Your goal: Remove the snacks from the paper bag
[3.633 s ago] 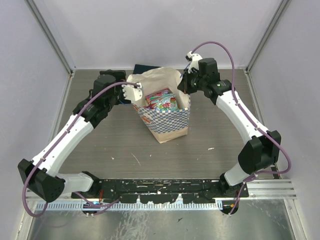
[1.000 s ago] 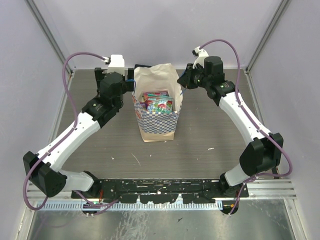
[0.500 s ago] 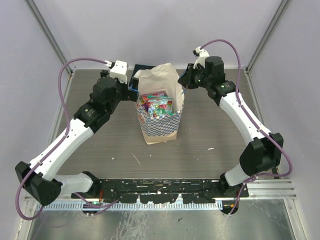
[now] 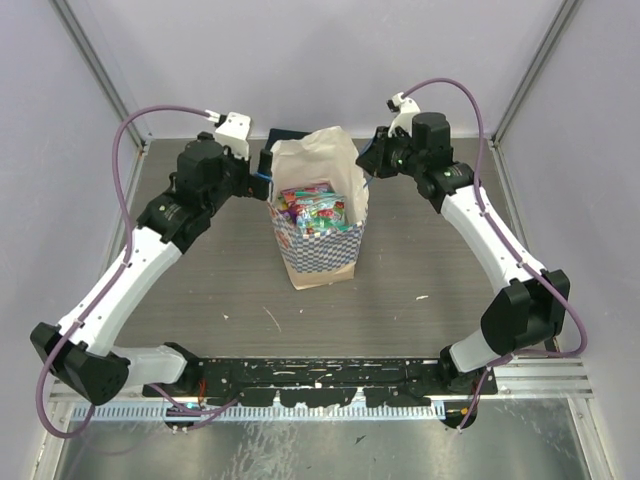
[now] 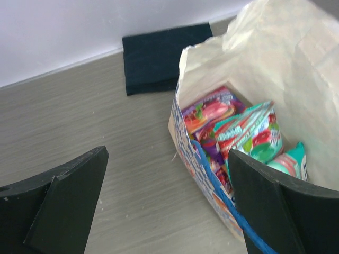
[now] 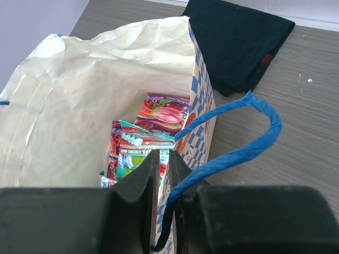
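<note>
The paper bag [image 4: 320, 255] stands upright mid-table, checkered outside and cream inside. Several glossy snacks [image 4: 312, 208] fill its bottom, in teal, purple and orange. My right gripper [image 4: 366, 168] is at the bag's right rim; in the right wrist view it [image 6: 165, 154] is shut on that rim, beside the blue cord handle [image 6: 249, 143], with the snacks [image 6: 153, 127] below. My left gripper [image 4: 264, 170] hangs open by the bag's left side. In the left wrist view it [image 5: 167, 153] spans the bag's wall [image 5: 188, 143] without touching it, and the snacks [image 5: 241, 132] show inside.
A folded dark navy cloth [image 4: 290, 134] lies on the table behind the bag, against the back wall; it also shows as the cloth [image 5: 159, 58] and the cloth [image 6: 238, 37] in the wrist views. Grey walls enclose the table on three sides.
Earlier the bag's mouth was stretched wide between both grippers; now the left gripper is off the rim and open, and the bag stands narrower. Over the last second the left arm drew slightly left.
</note>
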You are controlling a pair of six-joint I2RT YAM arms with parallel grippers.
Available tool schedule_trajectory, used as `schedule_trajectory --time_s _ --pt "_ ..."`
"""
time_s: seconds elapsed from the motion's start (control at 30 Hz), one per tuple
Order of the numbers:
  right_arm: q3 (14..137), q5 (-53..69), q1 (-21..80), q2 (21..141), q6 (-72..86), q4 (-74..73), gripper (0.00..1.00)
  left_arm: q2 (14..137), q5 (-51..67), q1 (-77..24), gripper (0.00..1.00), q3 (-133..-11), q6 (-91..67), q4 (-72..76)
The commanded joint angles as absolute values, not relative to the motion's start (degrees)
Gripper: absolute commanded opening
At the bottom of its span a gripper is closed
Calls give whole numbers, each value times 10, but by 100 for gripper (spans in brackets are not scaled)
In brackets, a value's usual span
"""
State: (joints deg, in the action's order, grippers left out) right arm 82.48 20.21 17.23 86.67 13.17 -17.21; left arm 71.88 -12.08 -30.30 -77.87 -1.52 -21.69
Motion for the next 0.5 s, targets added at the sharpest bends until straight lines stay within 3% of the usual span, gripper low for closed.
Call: schedule_trajectory --time_s 0.0,0.47 --pt "825 207 167 835 118 -151 19 684 -57 -293 98 -816 20 -336" --pt "818 235 161 855 130 -129 20 636 -31 -282 98 -825 97 -516"
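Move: The left hand, wide open, has the paper bag's blue left handle over its right-hand finger, about 4 cm right of and 2 cm behind the hand point. The snacks lie inside the bag, roughly 13 cm right, 2 cm back and 18 cm below; the folded black cloth is some 18 cm ahead and 10 cm right. From the right hand, which already holds the other handle at the bag's right rim, the left handle is about 17 cm left and 5 cm back. Back towards its base, and also down and to the left, the left arm goes roughly 10 cm in all, drawing the hooked blue handle and the bag's left rim away from the right hand. Its fingers tip down about 15 degrees and its left side rolls up about as much, staying wide open. The right hand stays put, still pinching the other handle. ##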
